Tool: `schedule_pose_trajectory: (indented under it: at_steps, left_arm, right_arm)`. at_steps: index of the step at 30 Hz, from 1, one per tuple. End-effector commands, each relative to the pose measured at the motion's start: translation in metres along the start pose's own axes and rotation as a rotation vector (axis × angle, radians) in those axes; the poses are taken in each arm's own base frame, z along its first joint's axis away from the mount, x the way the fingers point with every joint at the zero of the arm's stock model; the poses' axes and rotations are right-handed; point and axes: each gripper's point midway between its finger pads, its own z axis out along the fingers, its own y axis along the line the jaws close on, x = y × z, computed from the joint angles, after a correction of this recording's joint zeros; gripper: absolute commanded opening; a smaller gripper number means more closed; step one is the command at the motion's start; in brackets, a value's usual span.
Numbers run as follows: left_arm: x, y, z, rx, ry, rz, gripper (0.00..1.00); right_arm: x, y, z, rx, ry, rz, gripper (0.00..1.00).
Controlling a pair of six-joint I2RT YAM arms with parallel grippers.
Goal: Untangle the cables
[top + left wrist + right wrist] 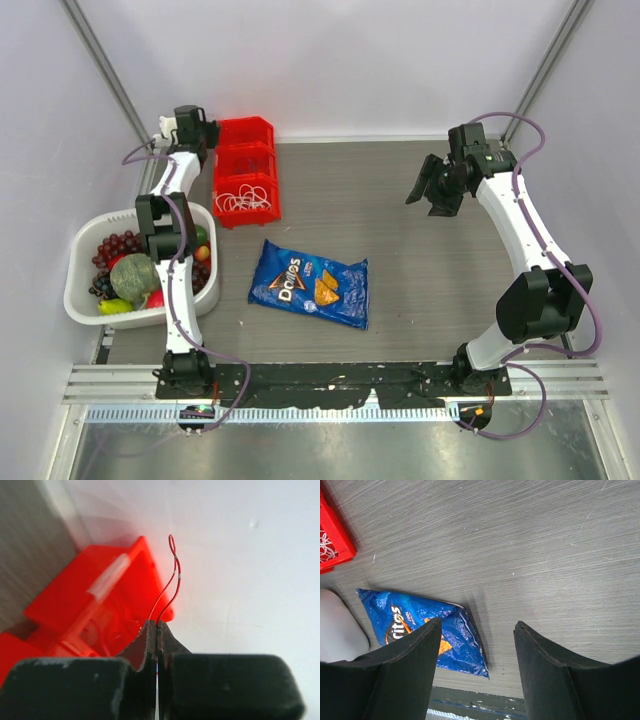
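My left gripper [157,624] is shut on a thin red cable [176,575]. The cable rises from the pinched fingertips as a narrow doubled strand and ends in a small loop against the white wall. Blurred red bins [85,605] lie below it. In the top view this gripper [200,130] is at the far left back, beside the row of red bins [245,135]. Curled white cables [245,200] lie in the nearest bin and also show in the right wrist view [326,545]. My right gripper [430,190] [477,625] hangs open above the table at the right, holding nothing.
A blue chip bag [310,283] [420,625] lies flat mid-table. A white basket [85,240] of fruit stands at the left edge, under the left arm. White walls close in the back and both sides.
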Motion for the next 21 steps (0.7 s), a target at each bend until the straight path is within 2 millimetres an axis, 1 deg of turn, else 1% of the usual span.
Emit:
schedule_pose_trajectory:
  at_steps: [1,2,3,7,8,12,16,21]
  left_arm:
    - [-0.004,-0.077,-0.015,0.262,-0.01,0.043,0.0]
    - [-0.005,-0.082,-0.016,0.277,-0.011,0.054,0.0]
    - [-0.006,-0.092,-0.019,0.301,-0.017,0.068,0.0]
    - [-0.008,-0.113,-0.027,0.348,-0.032,0.114,0.0]
    - [0.0,-0.119,-0.031,0.37,-0.006,0.136,0.0]
    - [-0.001,-0.142,-0.044,0.436,-0.013,0.19,0.0]
    - [-0.002,-0.168,-0.061,0.507,-0.034,0.255,0.0]
    - [-0.005,-0.206,-0.087,0.629,-0.065,0.276,0.0]
  right_arm:
    - [-0.016,0.012,-0.009,-0.034,-0.053,-0.004,0.65]
    - [-0.016,0.012,-0.009,-0.034,-0.053,-0.004,0.65]
    - [-0.017,0.012,-0.009,-0.034,-0.054,-0.006,0.65]
    - [-0.018,0.013,-0.007,-0.033,-0.052,-0.006,0.65]
    - [-0.018,0.013,-0.007,-0.032,-0.051,-0.004,0.65]
    - [-0.019,0.013,-0.006,-0.032,-0.051,-0.007,0.65]
    - [-0.021,0.015,-0.007,-0.036,-0.054,-0.012,0.65]
    - [-0.02,0.013,-0.005,-0.032,-0.048,-0.014,0.65]
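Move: The left gripper already pinches the red cable. The far red bin, from which the cable is being drawn, lies about 8 cm ahead, 8 cm to the right and 10 cm below. The middle bin is roughly 3 cm back and 9 cm right, the near bin with the white cables some 14 cm back and 9 cm right, both equally low. From the right hand, the far bin is about 40 cm ahead and 55 cm left. Keep the left gripper shut on the red cable and raise it briskly about 13 cm, up and away from the far red bin, easing a little forward at first and steadily to the right by 3 to 4 cm. As it climbs, tip the fingers up some 20 degrees towards level, with a slight roll and clockwise swing. ##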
